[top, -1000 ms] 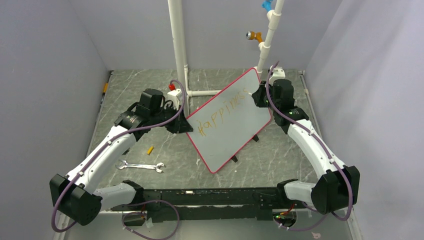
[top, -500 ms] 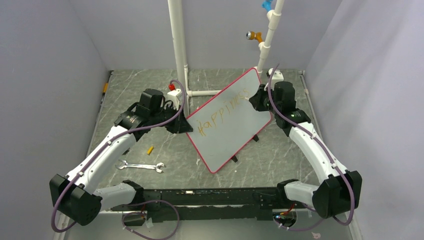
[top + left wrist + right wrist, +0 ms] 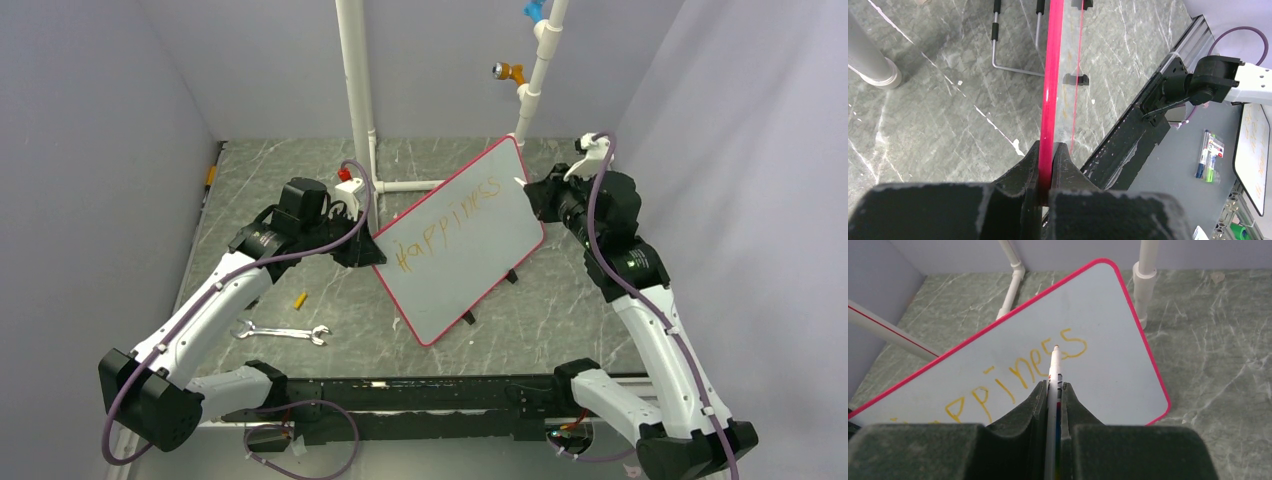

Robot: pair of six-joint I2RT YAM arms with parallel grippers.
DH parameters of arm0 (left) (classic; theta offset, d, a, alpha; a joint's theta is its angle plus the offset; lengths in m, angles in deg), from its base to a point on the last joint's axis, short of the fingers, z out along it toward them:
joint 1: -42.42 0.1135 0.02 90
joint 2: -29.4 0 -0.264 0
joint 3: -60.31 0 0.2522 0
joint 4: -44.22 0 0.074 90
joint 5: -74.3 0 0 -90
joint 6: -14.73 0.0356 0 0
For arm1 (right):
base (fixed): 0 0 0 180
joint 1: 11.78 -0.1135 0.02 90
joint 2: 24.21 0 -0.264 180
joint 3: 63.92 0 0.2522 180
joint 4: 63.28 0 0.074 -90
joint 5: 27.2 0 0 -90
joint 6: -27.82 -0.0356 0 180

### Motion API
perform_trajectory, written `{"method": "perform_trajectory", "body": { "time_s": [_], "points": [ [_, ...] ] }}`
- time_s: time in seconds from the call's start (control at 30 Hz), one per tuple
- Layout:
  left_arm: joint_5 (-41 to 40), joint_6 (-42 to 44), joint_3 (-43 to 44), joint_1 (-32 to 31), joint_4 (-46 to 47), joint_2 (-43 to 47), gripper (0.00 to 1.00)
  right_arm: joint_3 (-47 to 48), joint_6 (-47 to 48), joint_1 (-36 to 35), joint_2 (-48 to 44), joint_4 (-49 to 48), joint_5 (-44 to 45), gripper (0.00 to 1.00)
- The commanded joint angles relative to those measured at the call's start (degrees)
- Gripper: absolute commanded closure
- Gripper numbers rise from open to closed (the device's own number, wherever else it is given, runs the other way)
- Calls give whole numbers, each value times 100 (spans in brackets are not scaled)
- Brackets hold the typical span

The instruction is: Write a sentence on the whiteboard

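Observation:
The whiteboard (image 3: 470, 255) stands tilted on the table, its red-pink frame (image 3: 1053, 75) clamped at the left corner by my left gripper (image 3: 372, 250), which is shut on it (image 3: 1048, 150). The sentence (image 3: 445, 222) reads "Happiness" in orange-yellow on one line (image 3: 1018, 375). My right gripper (image 3: 535, 193) hangs by the board's upper right edge, shut (image 3: 1053, 390) on a white marker (image 3: 1054, 367). The marker's tip points at the last "s" and looks lifted off the surface.
A silver wrench (image 3: 282, 332) and a small yellow cap (image 3: 299, 299) lie on the table at the left. White pipes (image 3: 357, 90) (image 3: 535, 80) rise behind the board. The board's wire feet (image 3: 1013, 50) rest on the marble top.
My right arm has drawn back to the right and away from the board, taking the marker off the end of the word. The left arm and the board have stayed still.

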Motion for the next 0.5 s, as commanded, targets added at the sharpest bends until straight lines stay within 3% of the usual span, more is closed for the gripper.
{"method": "perform_trajectory", "body": {
  "time_s": [0.0, 0.47],
  "points": [
    [-1687, 1295, -32, 77, 80, -65, 100, -158, -66, -2, -16, 194, 46, 100],
    [-1699, 1292, -16, 48, 67, -137, 100, -836, -254, -45, -206, 222, -835, 100]
  ]
}}
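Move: The right hand, a marker in its fingers, has its next stretch of blank whiteboard below the last letters, about 6 cm ahead, 5 cm to the left and 19 cm lower. The final "s" is some 15 cm ahead, 4 cm left and 14 cm down; the board's right corner is about 5 cm ahead, 8 cm right and 19 cm below. From the left hand, that blank stretch is roughly 27 cm to the right, 10 cm farther out and 6 cm lower. Down by about 6 cm goes the right hand, easing slightly back and to the left as it sinks, taking the marker from beside the last letters towards the bare board beneath the word. Its fingers tip some 10 degrees further down and keep their hold, with no contact of the tip visible. The left hand stays still, pinching the board's red edge. ##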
